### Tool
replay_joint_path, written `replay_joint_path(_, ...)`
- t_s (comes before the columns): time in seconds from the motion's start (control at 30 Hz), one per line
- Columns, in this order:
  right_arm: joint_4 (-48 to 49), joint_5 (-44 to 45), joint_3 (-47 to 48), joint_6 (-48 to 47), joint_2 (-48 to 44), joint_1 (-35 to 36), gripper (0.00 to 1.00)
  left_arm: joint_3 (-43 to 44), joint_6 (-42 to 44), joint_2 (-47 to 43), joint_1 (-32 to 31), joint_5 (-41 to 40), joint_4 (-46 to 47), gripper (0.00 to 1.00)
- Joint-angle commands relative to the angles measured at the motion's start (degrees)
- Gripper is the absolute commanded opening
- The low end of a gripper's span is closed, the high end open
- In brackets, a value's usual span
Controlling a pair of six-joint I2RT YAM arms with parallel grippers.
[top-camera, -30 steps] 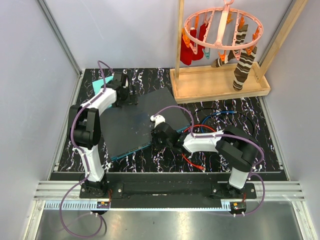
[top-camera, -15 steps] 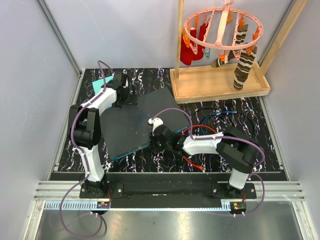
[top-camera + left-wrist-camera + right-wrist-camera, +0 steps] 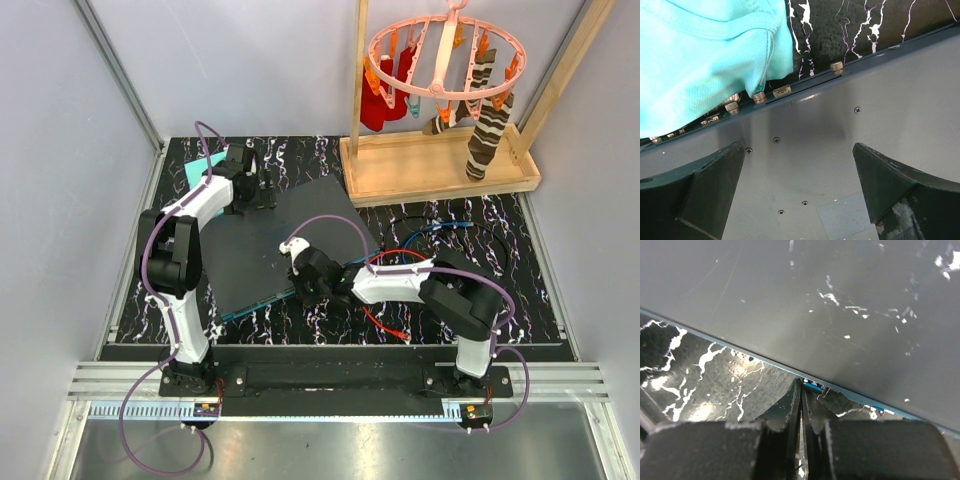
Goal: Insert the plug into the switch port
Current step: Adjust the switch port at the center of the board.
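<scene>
The switch (image 3: 270,240) is a large flat dark grey box lying at an angle on the marbled table. Its teal-blue edge (image 3: 255,305) faces the front, turned slightly to the right. My right gripper (image 3: 300,282) is shut, its tips (image 3: 802,386) against that teal edge (image 3: 740,347). A small blue plug (image 3: 813,387) sits just at the tips, touching the edge; I cannot tell if it is pinched. My left gripper (image 3: 255,185) is open over the switch's far corner, its fingers (image 3: 715,180) spread over the grey top (image 3: 865,125).
A folded teal cloth (image 3: 205,168) lies by the switch's back edge (image 3: 705,55). Red (image 3: 385,320) and blue (image 3: 440,227) cables loop on the table to the right. A wooden rack (image 3: 440,165) with a pink sock hanger stands at the back right.
My right gripper has slid to the left along the switch's teal edge. The left arm and the switch have not moved.
</scene>
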Motion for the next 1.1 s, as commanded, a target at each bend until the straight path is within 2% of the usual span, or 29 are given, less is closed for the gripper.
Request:
replay_joint_path(0.0, 12.8, 5.8, 9.3, -10.9, 2.4, -4.1, 0.1, -1.6, -1.6, 2.8, -0.3, 3.0, -2.3, 0.99)
replay_joint_path(0.17, 11.9, 2.1, 13.2, -12.2, 4.4, -5.5, 0.12, 0.0, -1.1, 2.5, 0.2, -0.3, -2.5, 0.99)
replay_joint_path(0.33, 6.7, -2.5, 13.7, -12.6, 1.8, -6.0, 0.23, 7.2, -1.7, 3.6, 3.2, -1.0, -3.0, 0.99)
replay_joint_path(0.5, -3.6, -3.1, 7.8, -9.9, -9.8, -6.3, 0.45, 14.3, -2.2, 1.3, 3.5, -0.2, -5.0, 0.99)
replay_joint_path(0.57, -10.9, -1.3, 4.6, -8.3, -13.8, -7.1, 0.52, 14.7, -3.5, -1.1, 3.3, 0.5, -5.2, 0.99)
replay_joint_path(0.6, -13.0, 1.7, 3.6, -6.0, -17.6, -7.5, 0.6, 14.3, -4.0, -4.1, 3.0, 0.5, -5.1, 0.99)
replay_joint_path(0.7, -19.7, 6.7, -0.1, 0.8, -24.6, -10.7, 0.69, 11.0, -5.5, -10.5, 1.2, 0.2, -4.7, 0.99)
replay_joint_path(0.83, -25.0, 11.0, -4.1, 9.0, -30.1, -16.5, 0.8, -0.5, -5.8, -20.4, -2.4, -0.3, -1.4, 0.99)
replay_joint_path(0.97, -26.7, 11.1, -6.5, 17.0, -31.0, -23.1, 0.8, -12.3, -3.1, -32.6, -7.2, -0.3, 2.6, 0.99)
replay_joint_path(1.07, -26.6, 10.1, -6.8, 22.0, -29.1, -27.3, 0.79, -19.4, -1.6, -38.1, -8.0, 1.0, 2.6, 0.99)
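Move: The switch's near edge is right at the right fingertips, about 1 cm ahead; its middle lies some 12 cm forward and 4 cm left. The red cable lies roughly 23 cm to the right, about level with that hand, and the blue cable about 33 cm right and 9 cm farther out. From the open left gripper, the switch's middle is about 11 cm back, 8 cm right and 4 cm down; the turquoise cloth is some 9 cm forward and 9 cm left. Push the switch's near edge about 3 cm forward-left with the right fingertips, then come free: swing up and some 20 cm right towards the red cable, opening wide, turning clockwise and finally sinking a little. Ease the open left gripper forward and slightly left over the switch's far side, then lift it about 15 cm, drawing it back and right. ##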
